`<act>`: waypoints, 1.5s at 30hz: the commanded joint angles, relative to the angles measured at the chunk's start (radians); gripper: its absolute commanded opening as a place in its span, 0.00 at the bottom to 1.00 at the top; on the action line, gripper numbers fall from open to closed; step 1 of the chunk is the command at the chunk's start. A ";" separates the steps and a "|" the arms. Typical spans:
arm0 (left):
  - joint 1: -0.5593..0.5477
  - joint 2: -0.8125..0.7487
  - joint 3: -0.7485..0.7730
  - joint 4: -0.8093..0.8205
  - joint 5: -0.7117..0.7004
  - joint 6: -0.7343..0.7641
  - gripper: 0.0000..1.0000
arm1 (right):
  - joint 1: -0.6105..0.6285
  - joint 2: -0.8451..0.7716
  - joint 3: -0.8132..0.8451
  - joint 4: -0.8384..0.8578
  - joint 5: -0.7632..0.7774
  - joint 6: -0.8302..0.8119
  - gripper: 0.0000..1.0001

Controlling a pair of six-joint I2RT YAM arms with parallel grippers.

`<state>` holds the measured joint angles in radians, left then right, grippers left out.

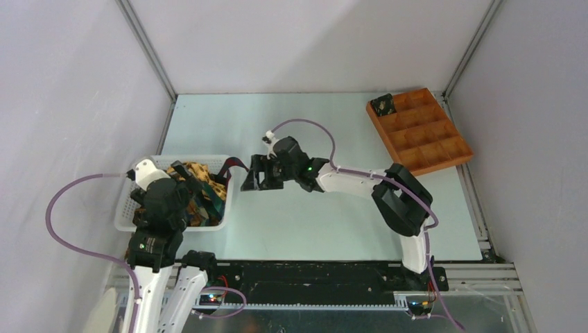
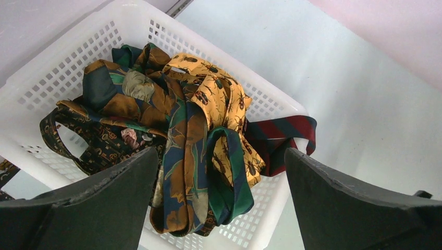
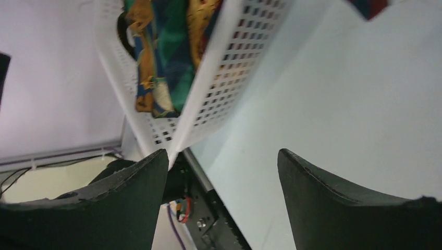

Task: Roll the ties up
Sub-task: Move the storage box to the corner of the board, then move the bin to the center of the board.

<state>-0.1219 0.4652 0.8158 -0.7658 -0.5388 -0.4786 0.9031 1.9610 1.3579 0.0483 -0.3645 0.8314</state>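
Observation:
Several ties (image 2: 182, 130) lie heaped in a white plastic basket (image 2: 62, 73): a yellow-gold one with beetles (image 2: 221, 96), a green, brown and blue one (image 2: 180, 172), and a maroon striped one (image 2: 284, 133) that hangs over the rim. My left gripper (image 2: 221, 174) hovers open above the heap, holding nothing. My right gripper (image 1: 260, 182) stands open just right of the basket, near the maroon tie (image 1: 236, 165). In the right wrist view the basket wall (image 3: 219, 78) sits ahead of the open right gripper (image 3: 223, 156), which is empty. A small dark rolled tie (image 1: 382, 105) rests in the tray's far-left compartment.
An orange-brown compartment tray (image 1: 430, 139) sits at the back right of the table. The basket (image 1: 125, 208) is at the near left, under the left arm. Grey walls close in the left, back and right. The black base rail (image 1: 312, 274) runs along the near edge.

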 commanded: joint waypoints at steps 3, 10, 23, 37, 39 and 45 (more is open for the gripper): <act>0.002 -0.015 0.002 0.019 -0.005 0.025 0.98 | 0.058 0.059 0.100 0.120 -0.053 0.066 0.79; 0.002 -0.018 0.002 0.019 -0.015 0.026 0.98 | 0.081 0.170 0.179 0.119 0.014 0.151 0.68; 0.008 -0.005 0.000 0.027 0.004 0.033 0.98 | 0.079 0.287 0.291 0.110 0.057 0.167 0.52; 0.017 -0.001 -0.001 0.030 0.016 0.038 0.98 | 0.096 0.356 0.402 0.045 0.081 0.158 0.38; 0.017 -0.004 -0.001 0.030 0.016 0.038 0.98 | 0.100 0.361 0.412 0.028 0.100 0.156 0.38; 0.018 -0.014 -0.003 0.029 0.019 0.036 0.98 | 0.098 0.349 0.400 0.017 0.132 0.160 0.27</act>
<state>-0.1146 0.4572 0.8154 -0.7650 -0.5274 -0.4652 0.9966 2.3058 1.7306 0.0841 -0.2859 1.0000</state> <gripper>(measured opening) 0.985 0.324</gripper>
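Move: The nearest part of the white basket's right rim lies about 9 cm to the left of my right hand, some 1 cm ahead and 3 cm lower. The red-blue striped tie hangs over that rim about 5 cm ahead of this spot. Inside the basket, the yellow tie lies roughly 9 cm left of the spot and 3 cm farther out. From my left hand the rim spot is about 18 cm to the right, level ahead, and 14 cm below. I bring my right hand about 10 cm left to the basket's right rim, easing back 2 cm and rising slightly, then dropping some 4 cm while coming forward again, just short of the striped tie. The fingers close from wide open to about a third, one inside the rim and one outside, the wrist hardly turning. My left hand holds still over the basket. ##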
